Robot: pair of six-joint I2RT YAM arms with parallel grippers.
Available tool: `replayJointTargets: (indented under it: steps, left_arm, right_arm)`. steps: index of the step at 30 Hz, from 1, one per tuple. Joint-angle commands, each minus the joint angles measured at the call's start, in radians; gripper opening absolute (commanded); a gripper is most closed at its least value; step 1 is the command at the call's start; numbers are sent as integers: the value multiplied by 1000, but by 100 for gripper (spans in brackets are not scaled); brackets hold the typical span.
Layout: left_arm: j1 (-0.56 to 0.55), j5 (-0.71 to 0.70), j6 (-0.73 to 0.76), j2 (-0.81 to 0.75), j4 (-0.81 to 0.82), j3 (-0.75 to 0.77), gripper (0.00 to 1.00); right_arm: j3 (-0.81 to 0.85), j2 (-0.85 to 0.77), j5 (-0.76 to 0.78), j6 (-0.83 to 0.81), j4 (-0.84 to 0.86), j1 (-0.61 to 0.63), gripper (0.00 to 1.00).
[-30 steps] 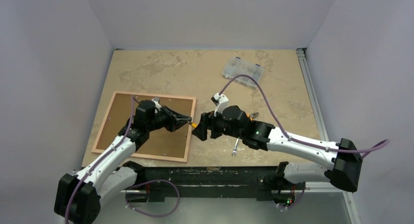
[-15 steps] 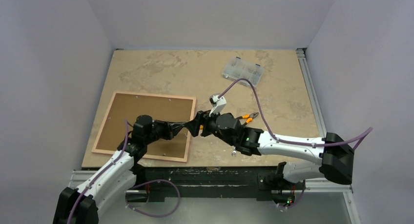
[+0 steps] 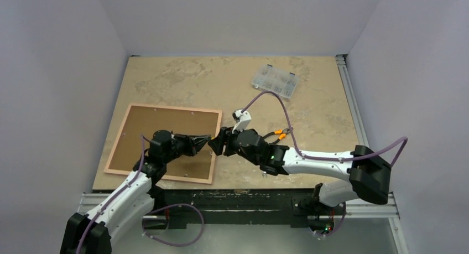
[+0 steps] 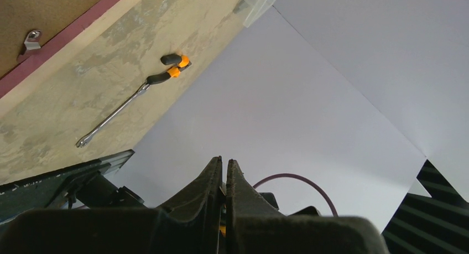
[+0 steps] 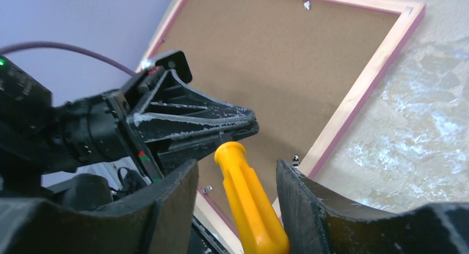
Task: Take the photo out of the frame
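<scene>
The pink frame (image 3: 177,107) lies face down on the left of the table, with the brown backing board (image 3: 166,133) upward. The photo's printed side is hidden. My left gripper (image 3: 208,139) hovers over the frame's right edge, shut, with a yellow screwdriver handle (image 5: 246,204) sticking out from its tips (image 5: 251,124). My right gripper (image 5: 236,165) faces it from the right, tip to tip. Its fingers are open on either side of that handle, with a gap showing on both sides. In the left wrist view the left gripper (image 4: 224,161) has its fingers pressed together.
Small metal clips (image 5: 295,160) sit along the frame's inner edge. A silver tool with an orange-and-black grip (image 4: 133,96) lies on the table right of the frame, partly under my right arm. A clear plastic parts box (image 3: 275,81) stands at the back right.
My right gripper has slid left until its fingers bracket the yellow handle, and its jaws have narrowed. The left arm drew back early on, then held still.
</scene>
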Motion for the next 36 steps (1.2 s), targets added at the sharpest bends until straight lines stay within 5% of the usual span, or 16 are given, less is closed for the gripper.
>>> replayJointTargets:
  steps: [1, 4, 8, 17, 21, 24, 26, 30, 32, 36]
  left_arm:
    - [7, 15, -69, 13, 54, 18, 0]
    - [7, 8, -61, -5, 26, 21, 0]
    - [7, 3, -61, -12, 21, 17, 0]
    - [7, 13, -59, -2, 39, 15, 0]
    - [7, 15, -56, -9, 39, 11, 0]
    - [7, 17, -50, -23, 27, 6, 0]
    - [7, 17, -15, -44, -20, 18, 1]
    - [9, -42, 238, -118, -404, 135, 73]
    - [12, -112, 391, -153, -587, 200, 91]
    - [16, -299, 650, -246, -843, 284, 96]
  right_arm:
    - [60, 36, -34, -18, 37, -2, 48]
    - [41, 18, 4, -21, 42, -2, 39]
    - [29, 25, 13, -10, 62, -2, 46]
    - [31, 37, 12, -4, 106, -9, 37]
    - [41, 48, 6, -4, 101, -11, 28]
    - [47, 54, 2, -5, 93, -16, 4]
    - [52, 54, 0, -21, 77, -17, 0]
    - [35, 24, 13, -76, 36, -22, 0]
    - [21, 1, -15, -103, 10, -39, 0]
    - [35, -7, -156, -146, -117, -114, 0]
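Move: Between the half-open right fingers sits the yellow screwdriver handle, its middle about 1 cm left of and 1 cm below that hand, level fore and aft. From there the nearest metal clip is some 3 cm left, 2 cm ahead and 14 cm down, the frame's middle about 20 cm left and 3 cm ahead. The left hand pinches the blade, the handle 5 cm right, 3 cm back and 1 cm above; that clip lies almost straight below. Steadying the screwdriver by its blade, the left hand waits while the right dips about 2 cm, eases back up and closes its fingers onto the yellow handle. Only then do the left fingers spread wide, let go of the blade and draw back and left about 4 cm, rolling some 20 degrees, left side rising. The right, keeping its grip, finally edges forward and down. ##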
